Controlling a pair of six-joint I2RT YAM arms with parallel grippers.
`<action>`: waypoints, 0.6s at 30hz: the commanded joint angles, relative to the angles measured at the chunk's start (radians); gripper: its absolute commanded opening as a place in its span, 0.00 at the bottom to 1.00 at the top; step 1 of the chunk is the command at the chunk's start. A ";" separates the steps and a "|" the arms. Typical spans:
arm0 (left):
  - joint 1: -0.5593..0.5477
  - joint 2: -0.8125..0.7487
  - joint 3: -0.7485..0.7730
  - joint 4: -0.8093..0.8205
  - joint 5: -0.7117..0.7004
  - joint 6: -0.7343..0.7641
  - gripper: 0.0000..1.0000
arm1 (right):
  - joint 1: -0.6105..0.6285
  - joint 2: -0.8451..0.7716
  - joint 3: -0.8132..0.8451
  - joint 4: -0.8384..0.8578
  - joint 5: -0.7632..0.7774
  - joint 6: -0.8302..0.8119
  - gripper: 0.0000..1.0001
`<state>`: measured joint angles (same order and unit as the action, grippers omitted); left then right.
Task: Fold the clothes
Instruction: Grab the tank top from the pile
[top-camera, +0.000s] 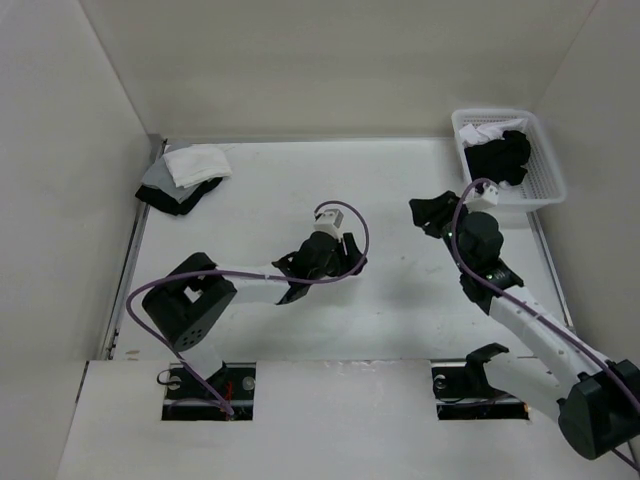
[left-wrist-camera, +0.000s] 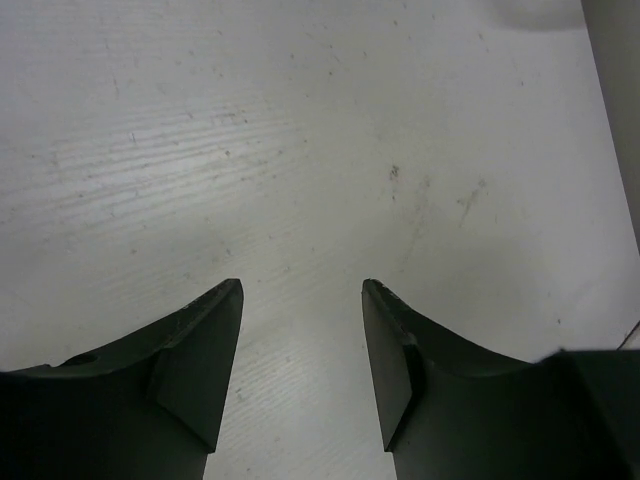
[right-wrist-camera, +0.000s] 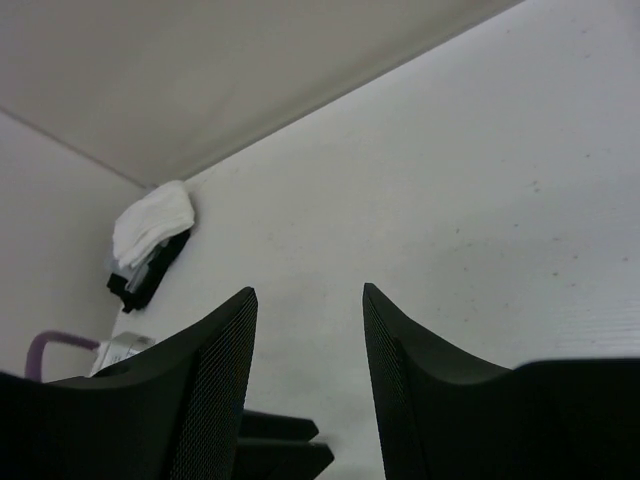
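Note:
The clothes, a crumpled black shirt (top-camera: 503, 157), lie in the white basket (top-camera: 548, 180) at the back right, partly over a wrinkly white garment (top-camera: 483, 132). My right gripper (top-camera: 425, 215) hovers open just left of the basket, apart from the shirt; in the right wrist view its jaws (right-wrist-camera: 308, 290) stand wide over bare table, facing left. My left gripper (top-camera: 322, 270) is at the middle of the table, open and empty; the left wrist view shows only white tabletop between its fingers (left-wrist-camera: 302, 285).
A folded stack of white, grey and black cloths (top-camera: 184, 176) sits at the back left corner, also visible in the right wrist view (right-wrist-camera: 150, 240). White walls enclose the table on three sides. Purple cables (top-camera: 345, 215) loop off both arms.

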<state>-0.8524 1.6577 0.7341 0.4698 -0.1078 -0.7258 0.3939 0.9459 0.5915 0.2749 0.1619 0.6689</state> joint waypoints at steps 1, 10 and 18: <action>-0.009 -0.022 -0.032 0.095 0.057 0.008 0.50 | -0.086 0.051 0.102 -0.052 0.048 -0.044 0.41; -0.006 -0.116 -0.140 0.243 0.031 0.046 0.26 | -0.370 0.327 0.315 -0.098 0.067 -0.046 0.01; 0.028 -0.160 -0.183 0.273 0.016 0.045 0.12 | -0.649 0.811 0.686 -0.100 0.077 -0.055 0.07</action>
<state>-0.8494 1.5333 0.5694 0.6590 -0.0860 -0.6941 -0.1608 1.6062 1.1431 0.1715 0.2226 0.6319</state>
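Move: Some 22 cm ahead of the empty right hand, 23 cm to its right and 20 cm below it lies the black tank top. It is in the white basket, whose middle is about 2 cm to the right of the tank top and level with it in reach; a white cloth lies some 5 cm beyond the tank top and 2 cm left of it. From the left hand the tank top is about 26 cm ahead and 34 cm to the right, slightly lower. Sweeping fast to the right and forward towards the basket, the right hand covers about 25 cm, sinking only slightly, while it turns some 30 degrees clockwise, tips a little downward and shuts its half-open, empty fingers. The left hand draws back a couple of centimetres over the bare table, dips and then rises slightly, closing its own empty fingers nearly shut. ##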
